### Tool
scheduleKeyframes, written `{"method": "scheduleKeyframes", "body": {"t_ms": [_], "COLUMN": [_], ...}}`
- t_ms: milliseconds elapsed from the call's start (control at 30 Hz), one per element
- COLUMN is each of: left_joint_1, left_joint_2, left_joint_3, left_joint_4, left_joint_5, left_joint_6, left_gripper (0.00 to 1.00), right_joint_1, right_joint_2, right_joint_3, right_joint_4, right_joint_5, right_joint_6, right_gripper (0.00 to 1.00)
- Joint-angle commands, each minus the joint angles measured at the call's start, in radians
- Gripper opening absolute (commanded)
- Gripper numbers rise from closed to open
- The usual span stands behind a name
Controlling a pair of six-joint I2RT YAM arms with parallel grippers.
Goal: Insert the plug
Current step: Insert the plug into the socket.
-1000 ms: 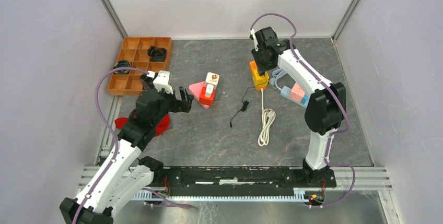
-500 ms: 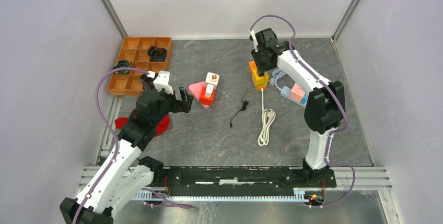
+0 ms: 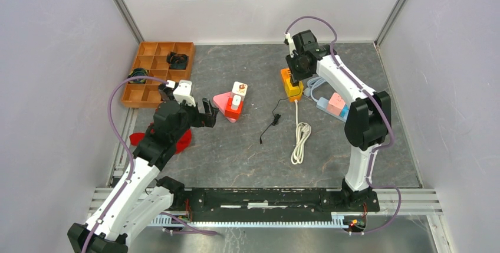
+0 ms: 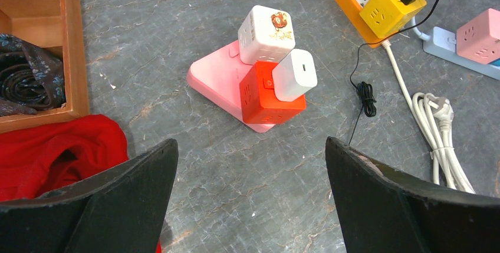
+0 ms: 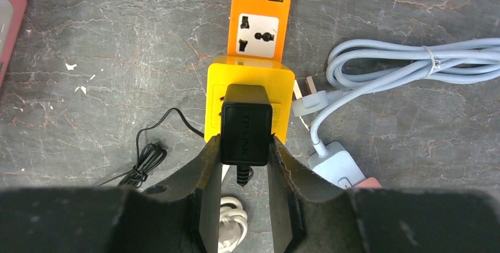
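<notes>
The plug (image 5: 246, 124) is a black adapter block, and my right gripper (image 5: 243, 150) is shut on its sides. It is held straight over the yellow cube socket (image 5: 250, 85) that sits on the orange power strip (image 5: 259, 14). I cannot tell if its pins touch the cube. Its thin black cable (image 3: 271, 124) trails across the table. From above, the right gripper (image 3: 296, 74) hangs over that yellow cube (image 3: 293, 90). My left gripper (image 4: 250, 164) is open and empty over bare table, near a red cube adapter (image 4: 268, 98) on a pink block (image 4: 213, 76).
A grey power strip with a pink cube (image 3: 334, 106) and a looped grey cable (image 5: 401, 64) lie right of the orange strip. A coiled white cord (image 3: 301, 141) lies mid-table. A wooden divided tray (image 3: 154, 70) stands at the back left, and a red cloth (image 4: 56, 153) by the left arm.
The right gripper with the plug has shifted slightly right and toward the back over the yellow cube. The left arm has not moved.
</notes>
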Motion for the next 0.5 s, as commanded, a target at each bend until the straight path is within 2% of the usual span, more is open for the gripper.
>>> {"method": "scheduleKeyframes", "body": {"t_ms": [0,167,467], "left_joint_1": [0.0,0.0,-0.001], "left_joint_2": [-0.008,-0.006,-0.017], "left_joint_3": [-0.002,-0.002,-0.003], "left_joint_4": [0.03,0.029,0.027], "left_joint_5": [-0.018,-0.018,-0.018], "left_joint_6": [0.047,0.047,0.047], "left_gripper": [1.0,1.0,1.0], "right_joint_1": [-0.003,-0.006,-0.016], "right_joint_2": [0.059,0.009,-0.15], "right_joint_3": [0.062,0.11,0.0], "right_joint_4": [-0.072,-0.039,0.05], "right_joint_5": [-0.046,-0.091,-0.062], "right_joint_6": [-0.007,0.021,0.056], "right_gripper": [0.37,0.57,0.82]}}
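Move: The right hand still grips the black plug standing on the yellow cube socket, whose middle is about 5 cm below and 1 cm ahead. The orange strip beneath it centres some 3 cm ahead, 1 cm left and 9 cm down. The blue cable coil is roughly 9 cm right, 2 cm ahead; the pink cube about 14 cm right, 6 cm back. From the left hand the yellow cube lies some 14 cm ahead, 27 cm right, 14 cm lower. The right fingers spread wide and let go of the plug, drifting 1 cm left, then rising nearly 2 cm. ##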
